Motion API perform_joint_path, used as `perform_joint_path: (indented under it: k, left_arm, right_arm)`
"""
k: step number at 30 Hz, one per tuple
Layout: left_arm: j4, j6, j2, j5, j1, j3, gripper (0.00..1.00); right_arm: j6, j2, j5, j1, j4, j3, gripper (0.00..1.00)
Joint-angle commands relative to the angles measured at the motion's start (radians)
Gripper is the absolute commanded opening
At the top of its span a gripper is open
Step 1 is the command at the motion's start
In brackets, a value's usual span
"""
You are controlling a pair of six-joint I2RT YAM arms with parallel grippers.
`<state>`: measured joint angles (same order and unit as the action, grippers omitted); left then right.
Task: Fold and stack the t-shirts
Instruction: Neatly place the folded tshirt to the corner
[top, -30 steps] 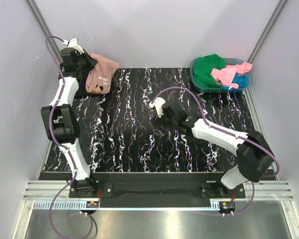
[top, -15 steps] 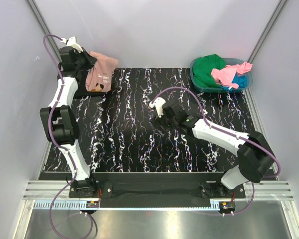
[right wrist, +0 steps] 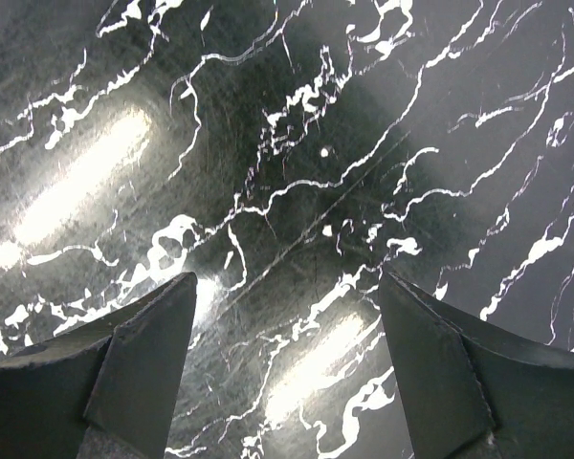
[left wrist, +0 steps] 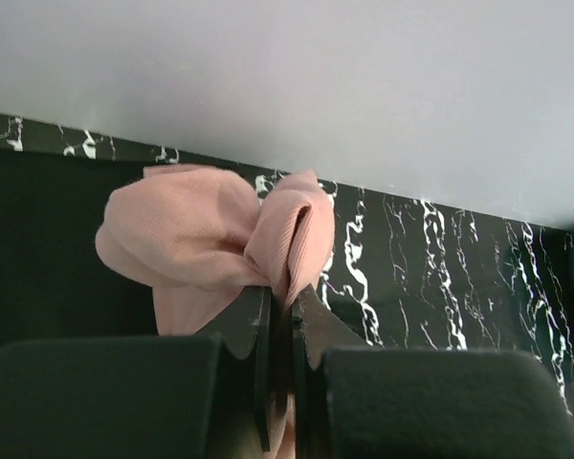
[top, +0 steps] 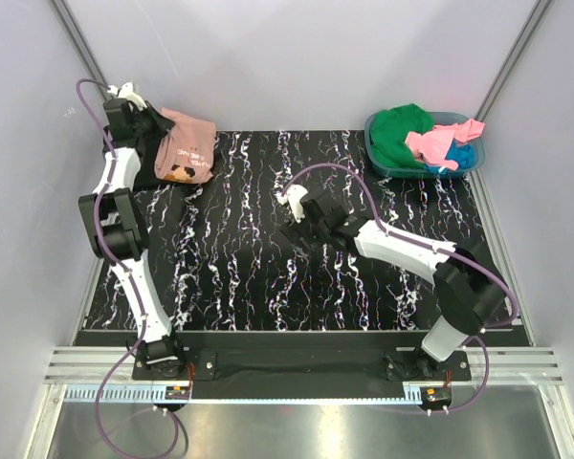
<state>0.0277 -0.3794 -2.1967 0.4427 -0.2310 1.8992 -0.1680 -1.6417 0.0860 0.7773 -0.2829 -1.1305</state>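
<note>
The salmon-pink t-shirt (top: 187, 145) with a small brown-white print hangs bunched at the table's back left corner. My left gripper (top: 151, 122) is shut on a fold of it, and the left wrist view shows the pink cloth (left wrist: 210, 239) pinched between the left gripper's (left wrist: 282, 298) jaws. A plain black cloth (left wrist: 38, 249) lies under it. My right gripper (top: 301, 232) hovers over mid-table, and the right wrist view shows the right gripper (right wrist: 287, 287) open with only marbled tabletop between its fingers. Green (top: 400, 132), bright pink (top: 438, 142) and blue (top: 462, 155) t-shirts lie heaped in the basket.
The teal plastic basket (top: 380, 163) stands at the back right corner. Grey walls close the cell at the back and on both sides. The black marbled tabletop (top: 249, 287) runs between the arms.
My left gripper has moved left and slightly to the front, carrying the pink shirt, which now hangs flatter with its print lower. The right arm has shifted slightly left.
</note>
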Motion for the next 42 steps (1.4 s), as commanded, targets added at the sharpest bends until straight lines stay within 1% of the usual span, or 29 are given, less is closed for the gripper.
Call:
perform_joint_path:
  k: [1,6,7,8,10,14,17,21,26,29,30,32,33,37,38,39,42]
  left_arm:
    - [-0.077,0.013,-0.026,0.071,-0.030,0.116,0.00]
    - [-0.045,0.025,-0.121,0.096,-0.077,0.224,0.00]
    - [-0.029,0.030,-0.141,0.100,-0.079,0.277,0.00]
    - [-0.011,0.031,-0.178,0.112,-0.088,0.294,0.00]
    - [-0.009,0.027,-0.202,0.122,-0.093,0.326,0.00]
    - [-0.006,0.037,-0.264,0.131,-0.106,0.357,0.00]
    - [-0.025,0.019,-0.294,0.137,-0.119,0.360,0.00]
    - [-0.025,0.033,-0.313,0.126,-0.125,0.360,0.00]
    - [-0.018,0.068,-0.325,0.068,-0.131,0.370,0.00]
    - [-0.011,0.086,-0.353,0.057,-0.137,0.399,0.00]
    - [-0.005,0.094,-0.360,0.030,-0.137,0.411,0.00]
    - [0.002,0.105,-0.376,0.005,-0.139,0.423,0.08]
    - [0.003,0.115,-0.379,-0.024,-0.137,0.425,0.09]
    - [0.026,0.134,-0.405,-0.116,-0.137,0.474,0.27]
    - [0.032,0.135,-0.409,-0.142,-0.136,0.488,0.35]
    - [0.034,0.137,-0.405,-0.180,-0.136,0.491,0.48]
    - [0.058,0.155,-0.350,-0.240,-0.122,0.468,0.51]
  right_arm:
    - [-0.001,-0.018,0.001,-0.006,0.013,-0.061,0.84]
    - [0.004,-0.052,0.000,-0.006,0.008,-0.090,0.84]
    - [0.001,-0.064,-0.002,-0.007,0.010,-0.097,0.84]
    - [0.001,-0.070,0.000,-0.006,0.008,-0.107,0.84]
    - [-0.002,-0.084,0.001,-0.006,0.007,-0.118,0.84]
    - [-0.004,-0.096,0.000,-0.010,-0.001,-0.126,0.84]
    - [-0.004,-0.101,-0.002,-0.015,-0.006,-0.124,0.84]
    - [0.001,-0.113,-0.006,-0.019,-0.007,-0.123,0.84]
    - [0.005,-0.118,-0.008,-0.021,-0.010,-0.120,0.84]
    - [0.007,-0.121,-0.012,-0.021,-0.012,-0.120,0.84]
    - [0.008,-0.122,-0.012,-0.021,-0.010,-0.120,0.84]
    - [0.012,-0.127,-0.015,-0.021,-0.012,-0.121,0.84]
    - [0.012,-0.127,-0.015,-0.021,-0.012,-0.123,0.84]
    - [0.018,-0.133,-0.019,-0.021,-0.015,-0.129,0.84]
    - [0.019,-0.132,-0.017,-0.021,-0.015,-0.129,0.84]
    - [0.022,-0.130,-0.019,-0.023,-0.016,-0.129,0.84]
    - [0.025,-0.115,-0.022,-0.023,-0.015,-0.121,0.84]
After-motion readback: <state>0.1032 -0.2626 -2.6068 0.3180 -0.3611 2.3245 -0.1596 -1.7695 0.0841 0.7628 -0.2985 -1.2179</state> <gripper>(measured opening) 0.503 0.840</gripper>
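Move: The left hand already holds the folded pink t-shirt by its bunched left side; the centre of the black square it is going onto lies about 18 cm below, 3 cm back and 1 cm to the left. The shirt's printed end hangs some 4 cm to the right, 6 cm back and 14 cm below this hand. From the right hand the black square is roughly 28 cm ahead, 47 cm left and 8 cm below. The left hand carries the shirt left about 13 cm and down 9 cm, slightly forward, opening its fingers last. ##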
